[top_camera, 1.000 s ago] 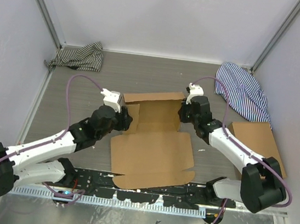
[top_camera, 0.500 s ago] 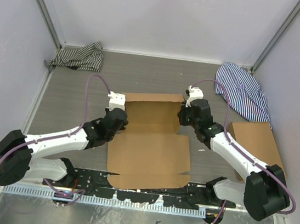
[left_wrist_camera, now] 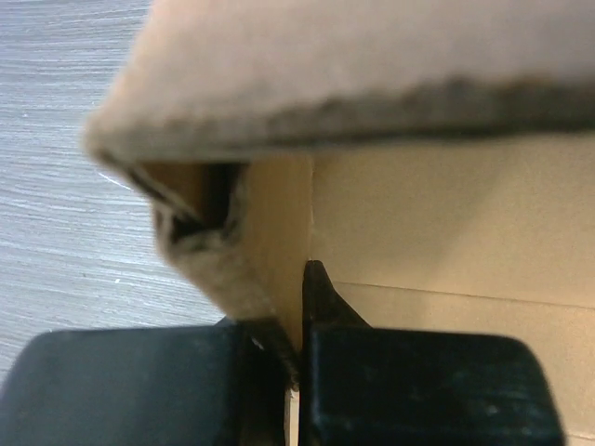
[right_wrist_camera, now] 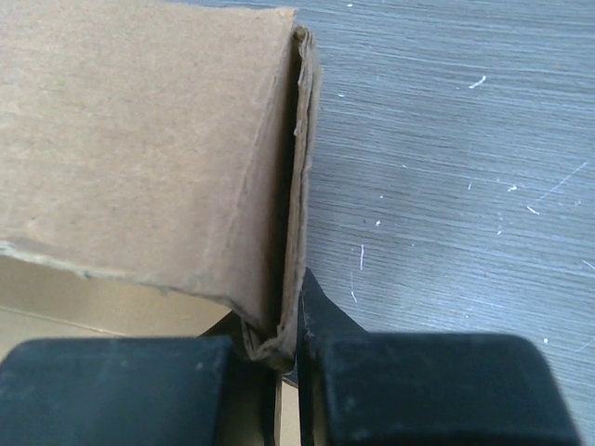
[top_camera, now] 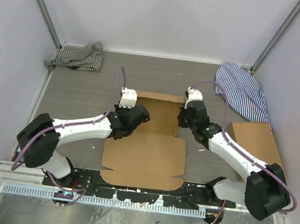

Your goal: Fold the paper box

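Observation:
The paper box [top_camera: 144, 153], brown corrugated cardboard, lies mid-table with its wide front panel flat and its back part raised into low walls. My left gripper [top_camera: 138, 114] is shut on the left side wall. In the left wrist view the cardboard [left_wrist_camera: 437, 232] fills the top and right, and the left gripper [left_wrist_camera: 296, 344] pinches a folded edge of it. My right gripper [top_camera: 182, 114] is shut on the right side wall. In the right wrist view the doubled wall [right_wrist_camera: 139, 139] stands upright between the right gripper's [right_wrist_camera: 290, 348] fingers.
A dark striped cloth [top_camera: 78, 57] lies at the back left and a blue striped cloth [top_camera: 244, 91] at the back right. A smooth flat cardboard rectangle [top_camera: 257, 140] lies at the right, beside the right arm. A metal rail [top_camera: 128, 195] runs along the near edge.
My left gripper has moved right and back to the box's left wall and shut on it. The box has squared up and its front panel lies flatter. The right gripper has kept its grip.

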Robot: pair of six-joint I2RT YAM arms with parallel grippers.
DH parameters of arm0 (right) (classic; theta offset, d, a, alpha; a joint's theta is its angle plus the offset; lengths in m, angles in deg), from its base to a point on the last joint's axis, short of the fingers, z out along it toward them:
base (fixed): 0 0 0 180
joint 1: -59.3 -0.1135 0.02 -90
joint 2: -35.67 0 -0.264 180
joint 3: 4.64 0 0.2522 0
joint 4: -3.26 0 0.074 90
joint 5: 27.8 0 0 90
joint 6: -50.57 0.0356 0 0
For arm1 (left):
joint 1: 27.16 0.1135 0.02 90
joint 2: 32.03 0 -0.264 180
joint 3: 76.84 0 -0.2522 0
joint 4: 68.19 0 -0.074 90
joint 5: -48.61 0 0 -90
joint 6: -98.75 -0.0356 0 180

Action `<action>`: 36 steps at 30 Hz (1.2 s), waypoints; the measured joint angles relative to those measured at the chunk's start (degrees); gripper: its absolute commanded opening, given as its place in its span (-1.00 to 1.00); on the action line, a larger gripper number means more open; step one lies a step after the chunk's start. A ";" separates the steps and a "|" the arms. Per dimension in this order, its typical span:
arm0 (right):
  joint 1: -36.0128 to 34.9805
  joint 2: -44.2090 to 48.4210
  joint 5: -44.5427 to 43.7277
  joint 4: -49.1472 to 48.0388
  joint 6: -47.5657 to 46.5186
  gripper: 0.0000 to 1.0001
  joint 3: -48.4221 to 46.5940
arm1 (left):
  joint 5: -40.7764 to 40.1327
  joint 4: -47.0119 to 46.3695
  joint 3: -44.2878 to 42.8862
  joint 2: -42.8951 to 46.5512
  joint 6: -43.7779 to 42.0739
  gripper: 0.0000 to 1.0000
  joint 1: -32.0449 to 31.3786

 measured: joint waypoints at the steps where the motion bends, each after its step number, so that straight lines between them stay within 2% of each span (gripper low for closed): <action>1: -0.22 -0.26 -0.85 0.24 0.63 -0.97 -0.17 | -1.14 1.46 -1.09 -1.05 1.25 -1.00 -0.57; 2: -0.35 -0.59 -1.62 0.44 1.09 -0.97 -0.31 | -2.14 2.93 -1.99 -1.99 2.58 -0.90 -1.22; 4: -0.59 -1.60 -2.82 0.66 2.25 -0.97 -0.44 | -3.30 4.63 -2.56 -2.80 4.31 -0.50 -2.32; 11: -1.62 -3.52 -5.42 0.76 3.78 -0.97 -1.29 | -4.98 7.37 1.11 -0.57 7.06 0.22 -4.92; 12: -1.70 -3.56 -5.70 0.76 3.78 -0.96 -1.40 | -5.01 7.41 2.25 0.68 7.17 0.27 -5.01; 15: -1.92 -3.82 -6.08 0.87 3.93 -0.92 -2.05 | -4.81 7.39 5.11 5.79 7.85 0.30 -5.05; 19: -2.05 -3.87 -6.21 1.14 4.59 -0.53 -3.45 | -3.89 7.61 6.82 13.27 8.22 0.32 -5.07; 24: -2.23 -3.82 -5.86 1.01 5.60 -0.25 -4.42 | -0.96 7.91 8.07 22.95 8.41 0.41 -5.25; 29: -2.43 -3.82 -4.55 1.42 5.86 -0.10 -4.87 | 3.54 8.41 10.36 30.93 8.41 0.44 -5.35; 36: -2.21 -3.61 -2.75 3.78 5.20 -0.12 -6.32 | 5.86 13.70 10.34 32.61 10.25 0.36 -5.31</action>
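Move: Both hands already pinch the paper box's standing corners: the left side flap is between the left fingers, the right side flap between the right. The rear rim flap's middle lies about 5 cm ahead and 11 cm right of the left hand, roughly level in height. The flat front panel's middle is some 15 cm back, 9 cm right of the left hand and about 8 cm below it. Left hand lets go of the left side flap, backs off about 8 cm and rises 5; right fingers open. ##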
